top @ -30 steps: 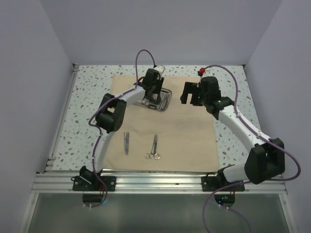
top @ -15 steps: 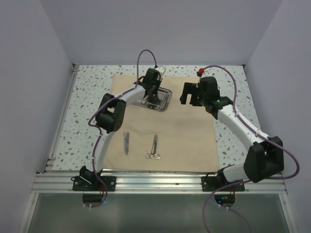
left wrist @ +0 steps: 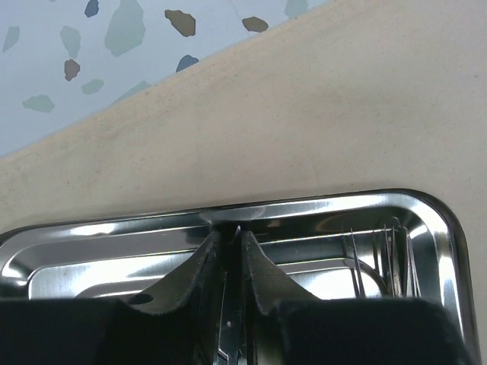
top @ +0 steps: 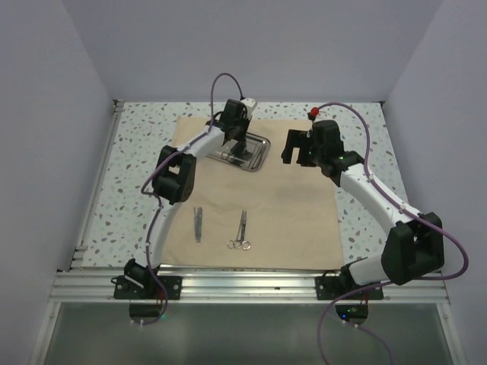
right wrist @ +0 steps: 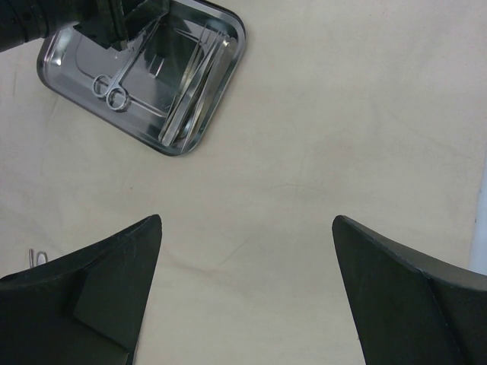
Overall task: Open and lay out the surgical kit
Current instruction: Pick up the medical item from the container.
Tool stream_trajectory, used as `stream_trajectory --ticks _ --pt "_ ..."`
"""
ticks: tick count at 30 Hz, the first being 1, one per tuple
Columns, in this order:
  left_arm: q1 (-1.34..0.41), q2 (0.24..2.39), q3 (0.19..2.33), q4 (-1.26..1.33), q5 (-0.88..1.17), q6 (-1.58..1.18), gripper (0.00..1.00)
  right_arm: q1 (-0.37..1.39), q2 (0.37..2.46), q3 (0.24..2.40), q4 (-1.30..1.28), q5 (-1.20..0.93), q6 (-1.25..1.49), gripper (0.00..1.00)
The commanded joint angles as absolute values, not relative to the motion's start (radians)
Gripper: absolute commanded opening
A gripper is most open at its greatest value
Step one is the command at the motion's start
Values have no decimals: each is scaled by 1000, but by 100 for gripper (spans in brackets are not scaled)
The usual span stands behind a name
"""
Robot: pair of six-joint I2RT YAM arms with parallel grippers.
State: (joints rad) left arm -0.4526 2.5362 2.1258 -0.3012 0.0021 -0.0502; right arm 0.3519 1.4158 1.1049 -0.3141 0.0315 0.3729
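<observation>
The beige cloth wrap [top: 259,205] lies spread flat on the table. Toward its far side sits the steel tray [top: 262,153] with instruments in it. My left gripper [top: 234,148] reaches down into the tray. In the left wrist view its fingers [left wrist: 194,270] are shut on the thin blades of a pair of scissors [left wrist: 228,304], close to the tray's far rim [left wrist: 319,201]. The right wrist view shows those scissors [right wrist: 114,87] with their ring handles resting in the tray. My right gripper [right wrist: 247,220] hovers open above bare cloth [right wrist: 304,152], right of the tray.
Two instruments lie on the near part of the cloth: a straight one [top: 198,224] and ring-handled scissors [top: 242,230]. More thin instruments [right wrist: 190,91] stay along the tray's right side. Speckled tabletop [left wrist: 76,61] surrounds the cloth, with walls on three sides.
My left gripper's fingers have narrowed onto the scissors in the tray, and its wrist has shifted slightly toward the far side. The right arm has barely moved.
</observation>
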Motion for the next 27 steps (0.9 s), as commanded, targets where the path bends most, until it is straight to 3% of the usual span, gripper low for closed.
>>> stream_trajectory --ticks 1,6,15,27 --pt "-413 2615 2114 -448 49 -78 18 347 1416 1129 -282 23 364 98" --pt "-410 2599 2094 -451 52 -74 0 347 1414 1129 -284 25 361 98" --pt "-411 2518 2043 -362 3 -100 0 344 1417 1127 -279 11 367 98" --pt "-411 2294 2076 -206 -235 -144 0 345 1411 1127 -282 25 362 98"
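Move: The left fingers stand just inside the tray's far rim, around the tip of the medical item, ring-handled scissors; its middle lies about 5 cm back and 3 cm to the left, some 1 cm lower. The container tray is centred roughly 6 cm back, 2 cm left and 2 cm below; the tweezers lie about 7 cm back and 6 cm right. From the right hand, the medical item is some 14 cm ahead, 20 cm left and 16 cm below. Closing nearly in place at first, the left fingers shut fully on the tip end of the scissors by the tray's far side. The hand then carries that end about 4 cm to the left and slightly forward, rising some 3 cm, mostly at the very end, while the wrist turns roughly 10 degrees counter-clockwise and keeps its pinch. ##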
